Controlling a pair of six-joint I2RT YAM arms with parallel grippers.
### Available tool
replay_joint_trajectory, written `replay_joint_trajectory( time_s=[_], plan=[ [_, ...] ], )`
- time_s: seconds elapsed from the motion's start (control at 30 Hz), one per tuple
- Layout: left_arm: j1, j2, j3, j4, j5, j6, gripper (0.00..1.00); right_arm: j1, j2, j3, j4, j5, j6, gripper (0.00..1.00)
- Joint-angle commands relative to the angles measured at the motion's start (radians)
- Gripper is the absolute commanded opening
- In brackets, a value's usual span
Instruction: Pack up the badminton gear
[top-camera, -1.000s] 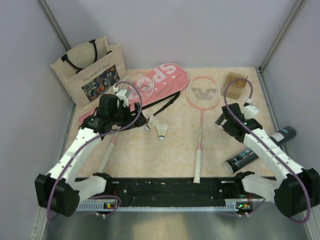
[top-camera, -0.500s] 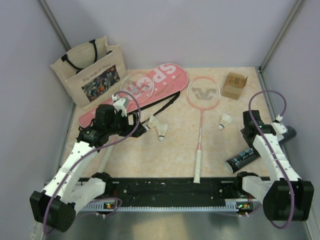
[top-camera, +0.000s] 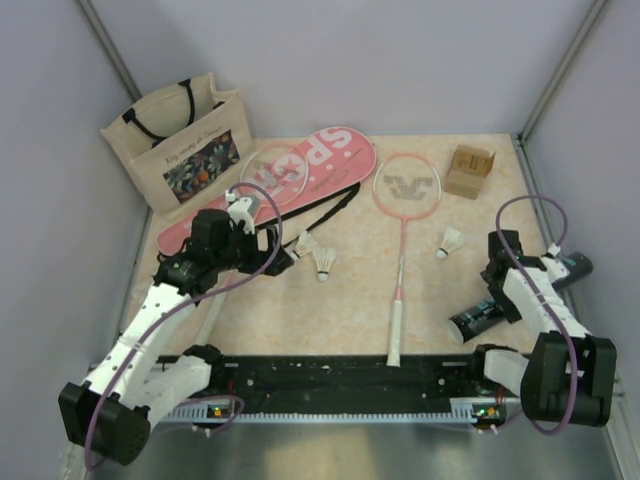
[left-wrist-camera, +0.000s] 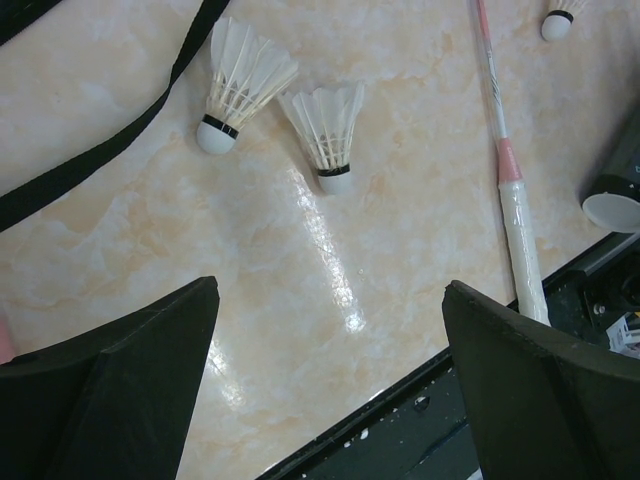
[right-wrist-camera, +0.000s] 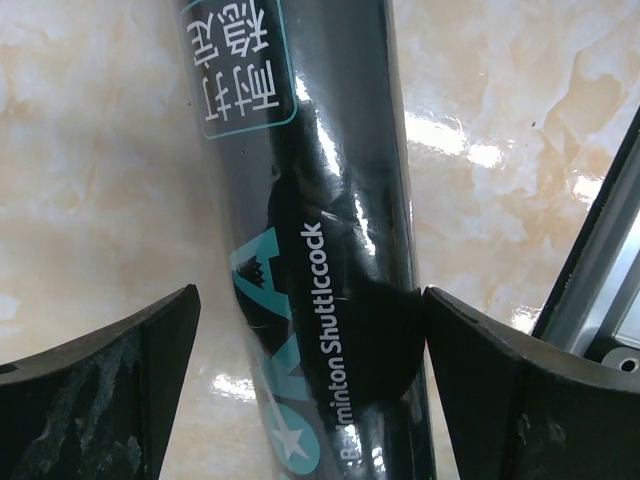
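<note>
The dark tube (top-camera: 478, 318) lies at the right, and my right gripper (top-camera: 508, 292) hovers just above it. In the right wrist view my right gripper (right-wrist-camera: 312, 300) is open astride the tube (right-wrist-camera: 310, 180); one finger touches it, the other stands apart. My left gripper (top-camera: 277, 250) is open and empty over bare table (left-wrist-camera: 328, 300), short of two shuttlecocks (left-wrist-camera: 235, 90) (left-wrist-camera: 328, 135). A third shuttlecock (top-camera: 452, 242) lies right of centre. One racket (top-camera: 402, 190) lies mid-table. The other racket (top-camera: 275, 168) rests on the pink cover (top-camera: 335, 150).
A beige tote bag (top-camera: 185, 140) stands at the back left and a small cardboard box (top-camera: 470, 170) at the back right. The cover's black strap (top-camera: 325, 212) trails toward the shuttlecocks. The black base rail (top-camera: 340, 375) runs along the near edge.
My right arm swung back from the shuttlecock near the box and came down over the tube. My left arm drew slightly toward the near edge.
</note>
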Motion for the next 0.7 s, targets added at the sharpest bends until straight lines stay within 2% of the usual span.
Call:
replay_joint_trajectory(
  time_s=[0.0,0.27,0.4,0.5,0.67],
  plan=[
    [-0.004,-0.026,-0.002,0.038,-0.009,0.015,0.98,-0.012,0.011,-0.016,0.071,-0.055,-0.001,0.88],
    [-0.004,-0.05,-0.005,0.058,0.02,-0.002,0.95,-0.012,-0.008,-0.016,0.068,-0.125,0.007,0.49],
    [-0.007,-0.044,0.014,0.087,0.071,-0.043,0.96,-0.012,-0.122,0.045,0.014,-0.162,-0.005,0.41],
    [-0.023,-0.038,0.013,0.166,0.087,-0.126,0.99,-0.012,-0.212,0.099,-0.006,-0.216,0.002,0.34],
    [-0.15,0.018,0.018,0.318,0.072,-0.217,0.99,0.014,-0.252,0.196,-0.038,-0.274,0.031,0.3]
  ],
)
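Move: The black shuttlecock tube already lies between the right gripper's open fingers, its middle about 3 cm to the right, 2 cm farther out and a touch lower; a lone shuttlecock lies roughly 18 cm ahead and 18 cm left, the racket grip some 33 cm left and 6 cm back. From the left gripper the tube is about 68 cm right, 4 cm back and 15 cm lower; two shuttlecocks lie nearer, about 7 cm ahead and 12 cm right, and 12 cm ahead and 7 cm right. Close the right gripper across the tube while settling about 1 cm lower, until the pads pinch both its sides; then lift it, rising some 6 cm while easing forward and left, with the wrist tilting about 20 degrees so the fingers swing outward. Late on, start the left gripper, still open and empty, up and right towards the tube by about 5 cm. ##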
